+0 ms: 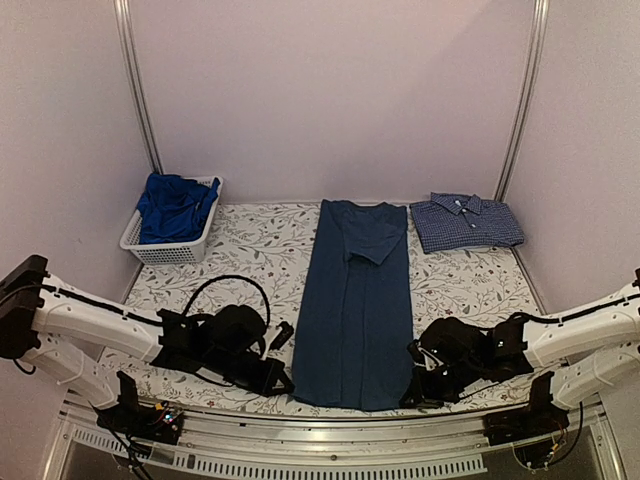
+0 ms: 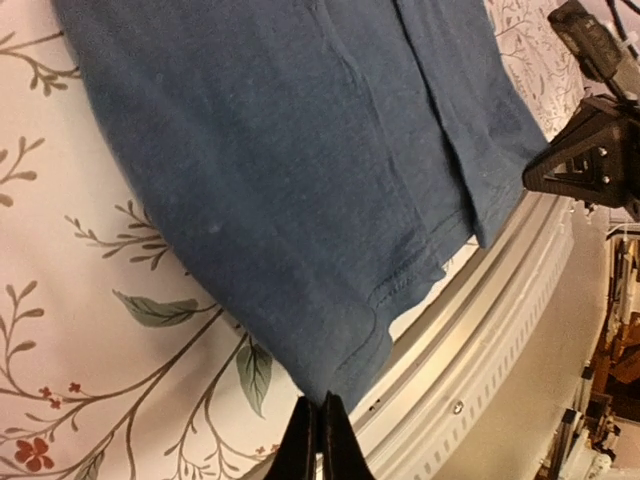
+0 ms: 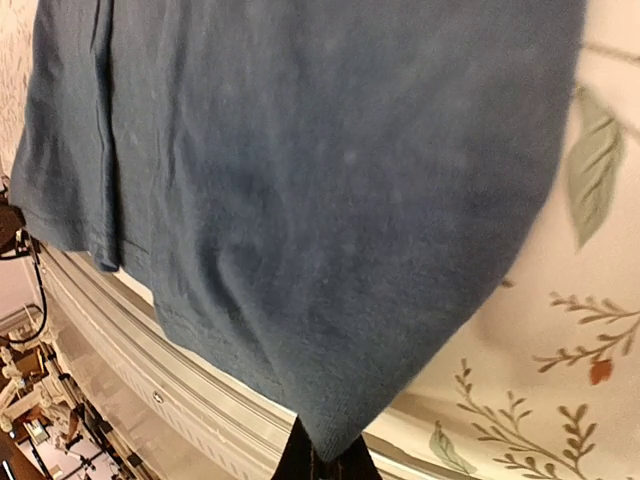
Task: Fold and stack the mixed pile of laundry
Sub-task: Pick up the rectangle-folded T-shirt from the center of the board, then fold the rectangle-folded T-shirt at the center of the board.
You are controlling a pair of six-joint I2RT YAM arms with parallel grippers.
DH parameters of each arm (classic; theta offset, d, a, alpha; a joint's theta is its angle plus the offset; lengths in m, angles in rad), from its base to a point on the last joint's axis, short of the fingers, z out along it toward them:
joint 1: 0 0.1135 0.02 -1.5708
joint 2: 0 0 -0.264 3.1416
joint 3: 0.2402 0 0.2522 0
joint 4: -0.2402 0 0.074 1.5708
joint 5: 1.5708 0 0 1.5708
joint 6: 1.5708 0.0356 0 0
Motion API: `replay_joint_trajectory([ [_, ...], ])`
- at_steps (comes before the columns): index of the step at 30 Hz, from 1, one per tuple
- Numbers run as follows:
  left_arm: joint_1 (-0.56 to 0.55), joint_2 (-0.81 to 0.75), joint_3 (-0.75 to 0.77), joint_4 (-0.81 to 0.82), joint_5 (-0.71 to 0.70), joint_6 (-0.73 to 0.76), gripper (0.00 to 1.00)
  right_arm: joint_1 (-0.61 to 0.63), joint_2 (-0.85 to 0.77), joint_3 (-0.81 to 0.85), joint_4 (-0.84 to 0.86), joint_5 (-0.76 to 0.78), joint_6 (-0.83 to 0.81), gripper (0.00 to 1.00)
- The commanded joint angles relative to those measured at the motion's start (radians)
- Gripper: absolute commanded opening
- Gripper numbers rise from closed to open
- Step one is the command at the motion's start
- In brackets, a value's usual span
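Observation:
The dark navy T-shirt [image 1: 352,300] lies in a long, narrow strip down the middle of the table, sleeves folded in. My left gripper [image 1: 285,385] is shut on its near left hem corner. In the left wrist view the black fingers [image 2: 320,408] pinch the tip of the navy cloth [image 2: 300,170]. My right gripper [image 1: 408,395] is shut on the near right hem corner. In the right wrist view the cloth [image 3: 300,180] runs down into the closed fingers [image 3: 325,452]. The blue checked shirt [image 1: 466,221] lies folded at the back right. A royal-blue garment [image 1: 175,205] fills the basket.
The white mesh basket [image 1: 172,250] stands at the back left on the floral tablecloth [image 1: 250,250]. A metal rail [image 1: 330,425] runs along the table's near edge, just below both hem corners [image 2: 480,330]. Walls close in the back and both sides.

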Motion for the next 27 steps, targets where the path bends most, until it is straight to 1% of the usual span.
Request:
replay_joint_trajectory([
  [1,0.054,0.04,0.102,-0.036,-0.026,0.095,0.0,-0.104,-0.071,0.049,-0.108,0.067,-0.063,0.0],
  [5,0.138,0.116,0.198,-0.036,-0.019,0.162,0.0,-0.252,-0.066,0.093,-0.113,0.065,-0.185,0.0],
  [10,0.265,0.235,0.345,-0.041,-0.003,0.251,0.0,-0.397,0.03,0.213,-0.097,0.063,-0.357,0.0],
  [14,0.349,0.326,0.453,-0.036,0.017,0.307,0.0,-0.505,0.144,0.32,-0.062,0.05,-0.471,0.0],
  [19,0.441,0.443,0.571,-0.012,0.034,0.355,0.0,-0.628,0.334,0.468,-0.021,0.027,-0.592,0.0],
  [21,0.465,0.491,0.628,-0.007,0.035,0.372,0.0,-0.661,0.413,0.525,-0.008,0.008,-0.624,0.0],
  [27,0.532,0.633,0.761,0.005,0.065,0.399,0.0,-0.738,0.569,0.695,0.009,-0.025,-0.686,0.0],
])
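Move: Both hands already pinch the near hem corners of the T-shirt. Its collar end, the way they carry the hem, lies about 49 cm ahead of the left hand, 17 cm to its right and 3 cm lower; from the right hand it is some 51 cm ahead and 7 cm to the left, 1 cm lower. The laundry basket stands roughly 39 cm ahead of the left hand and 31 cm to its left, the checked shirt about 44 cm ahead of the right hand and 22 cm to its right. Keeping the fingers shut on the two hem corners, both hands sweep the hem forward together over the T-shirt's own front towards its collar end, nearly 30 cm in one quick run, drifting a few centimetres to the right. They rise 4 to 5 cm over the first half and then begin to sink slightly, while the fingertips swing forward some 15 to 20 degrees and both hands turn about 10 degrees to face more outwards over the table, left counter-clockwise, right clockwise. ##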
